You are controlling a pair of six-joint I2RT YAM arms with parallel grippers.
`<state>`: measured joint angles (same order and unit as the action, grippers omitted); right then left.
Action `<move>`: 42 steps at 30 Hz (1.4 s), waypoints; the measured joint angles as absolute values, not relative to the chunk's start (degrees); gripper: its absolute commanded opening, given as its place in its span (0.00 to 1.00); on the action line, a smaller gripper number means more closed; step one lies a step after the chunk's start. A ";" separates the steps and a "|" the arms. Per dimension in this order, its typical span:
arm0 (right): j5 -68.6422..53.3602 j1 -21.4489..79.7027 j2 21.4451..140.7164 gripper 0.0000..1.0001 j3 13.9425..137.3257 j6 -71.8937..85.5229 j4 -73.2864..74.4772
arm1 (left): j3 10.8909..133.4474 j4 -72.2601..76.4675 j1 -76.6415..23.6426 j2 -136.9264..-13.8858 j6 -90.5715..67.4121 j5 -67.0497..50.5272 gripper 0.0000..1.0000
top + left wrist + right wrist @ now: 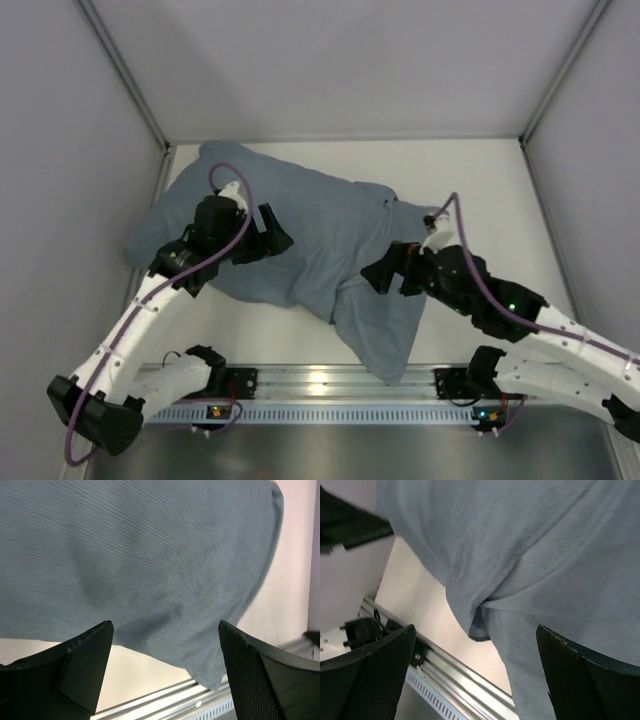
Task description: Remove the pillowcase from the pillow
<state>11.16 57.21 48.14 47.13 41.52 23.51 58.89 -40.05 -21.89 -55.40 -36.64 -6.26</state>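
The grey-blue pillowcase lies wrinkled across the table, from the back left down to a loose flap by the front rail. No white pillow shows; it is hidden. My left gripper hovers over the left part of the cloth, jaws open, nothing between them. In the left wrist view the pillowcase fills the space beyond the open left gripper. My right gripper stands open over the right part. The right wrist view has a fold of pillowcase past the open right gripper.
A metal rail runs along the table's near edge, also seen as the rail and the rail in the wrist views. White walls close in the left, right and back. Bare tabletop lies at the back right.
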 measured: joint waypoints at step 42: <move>18.76 53.32 41.98 0.99 34.13 56.95 33.89 | 73.63 -44.93 -64.01 -87.26 -39.27 44.58 0.17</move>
<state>18.76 53.32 41.98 34.13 56.95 33.89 73.63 -44.93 -64.01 -87.26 -39.27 44.58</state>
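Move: From the left hand, the covered pillow's right end lies about 14 cm right, 2 cm back and 9 cm below; the pillow's middle is roughly 6 cm left, 2 cm ahead and 15 cm below. From the right hand, the pillowcase's loose end is some 4 cm right, 4 cm back and 17 cm below, with the pillow's right end about 11 cm left, 2 cm ahead and 9 cm below. Left hand swings about 12 cm right and dips, pinching pillow's end; open right hand sinks 10 cm rightward. ##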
